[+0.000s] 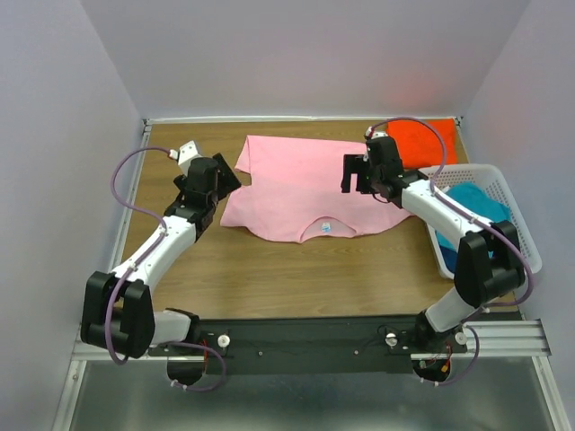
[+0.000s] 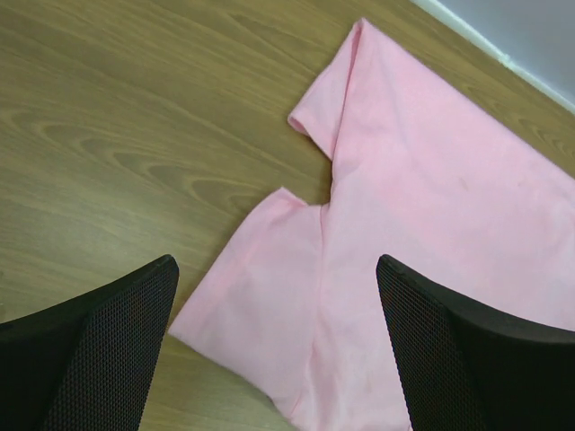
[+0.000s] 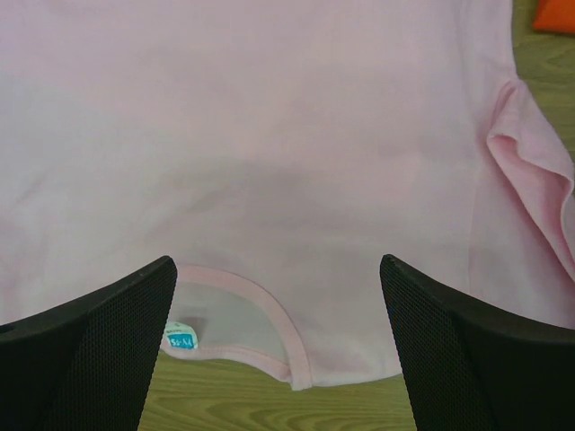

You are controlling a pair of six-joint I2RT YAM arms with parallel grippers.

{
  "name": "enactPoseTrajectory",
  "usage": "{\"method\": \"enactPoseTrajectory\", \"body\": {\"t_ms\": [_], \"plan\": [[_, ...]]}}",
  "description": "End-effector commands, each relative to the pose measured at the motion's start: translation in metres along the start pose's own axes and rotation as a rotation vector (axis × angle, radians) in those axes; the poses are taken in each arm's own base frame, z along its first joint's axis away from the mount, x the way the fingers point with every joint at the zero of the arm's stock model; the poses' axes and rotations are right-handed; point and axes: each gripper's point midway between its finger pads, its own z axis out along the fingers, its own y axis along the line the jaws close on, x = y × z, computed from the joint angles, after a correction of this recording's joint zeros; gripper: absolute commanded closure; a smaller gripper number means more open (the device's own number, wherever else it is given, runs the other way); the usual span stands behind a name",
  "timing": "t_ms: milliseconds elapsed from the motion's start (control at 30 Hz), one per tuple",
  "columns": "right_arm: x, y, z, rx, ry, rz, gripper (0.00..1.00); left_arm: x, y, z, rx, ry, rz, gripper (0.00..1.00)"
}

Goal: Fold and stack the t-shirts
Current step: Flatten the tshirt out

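A light pink t-shirt (image 1: 301, 184) lies spread on the wooden table, neck opening with a small blue label (image 1: 326, 229) toward the near edge. My left gripper (image 1: 218, 177) hovers open over its left sleeve (image 2: 260, 296), nothing between the fingers (image 2: 108, 332). Over the shirt's right side my right gripper (image 1: 358, 172) stands open above the collar (image 3: 269, 319), holding nothing. An orange t-shirt (image 1: 422, 142) lies at the back right. A teal t-shirt (image 1: 472, 205) sits in the basket.
A white plastic lattice basket (image 1: 517, 215) stands at the table's right edge beside my right arm. White rails (image 1: 296, 118) border the table at the back and sides. Bare wood (image 1: 296, 278) stretches between the pink shirt and the arm bases.
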Motion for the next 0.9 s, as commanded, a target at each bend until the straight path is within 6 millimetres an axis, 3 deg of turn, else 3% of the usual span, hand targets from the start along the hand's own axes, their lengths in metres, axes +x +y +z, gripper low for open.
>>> {"method": "enactPoseTrajectory", "body": {"t_ms": [0, 233, 300, 333, 400, 433, 500, 667, 867], "plan": [[0.025, 0.001, 0.021, -0.019, 0.067, -0.007, 0.0, 0.044, -0.002, 0.008, 0.076, 0.119, 0.011, 0.02], [0.057, -0.012, 0.029, 0.045, 0.127, 0.034, 0.0, 0.098, -0.016, -0.001, 0.164, 0.257, 0.054, 0.02], [0.059, -0.017, 0.024, 0.075, 0.115, 0.081, 0.0, 0.116, -0.018, -0.008, 0.18, 0.298, 0.061, 0.02], [0.07, -0.026, 0.022, 0.116, 0.122, 0.094, 0.0, 0.13, -0.025, -0.017, 0.213, 0.334, 0.072, 0.02], [0.068, -0.032, 0.011, 0.153, 0.082, 0.172, 0.0, 0.146, -0.033, -0.024, 0.246, 0.363, 0.055, 0.02], [0.078, -0.041, 0.007, 0.199, 0.079, 0.197, 0.0, 0.157, -0.037, -0.028, 0.264, 0.389, 0.063, 0.02], [0.076, -0.048, -0.005, 0.232, 0.026, 0.276, 0.0, 0.17, -0.03, -0.029, 0.239, 0.422, 0.054, 0.02], [0.094, -0.065, -0.022, 0.301, -0.034, 0.422, 0.0, 0.186, -0.01, -0.025, 0.151, 0.45, 0.027, 0.02], [0.106, -0.083, -0.03, 0.376, -0.079, 0.508, 0.0, 0.186, 0.001, -0.015, 0.071, 0.427, -0.004, 0.02]]}}
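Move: The left shoulder edge of the pink t-shirt lies about 10 cm to the left gripper's right, 7 cm back and 17 cm below; the left sleeve is level with this gripper, 3 cm to its right. From the right gripper, the right shoulder edge lies some 7 cm back, 5 cm to the right and 13 cm below. The neck label is roughly 9 cm to its left and 6 cm back, and the basket's middle about 31 cm to its right and 4 cm back. Bring the left gripper down about 14 cm, right 10 and back 8 to just over the shirt's near edge by the left shoulder, tipping it further down and turning clockwise some 20 degrees. Lower the right gripper first, then draw it back and right towards the right shoulder edge, turning clockwise. Keep both open and off the cloth. ##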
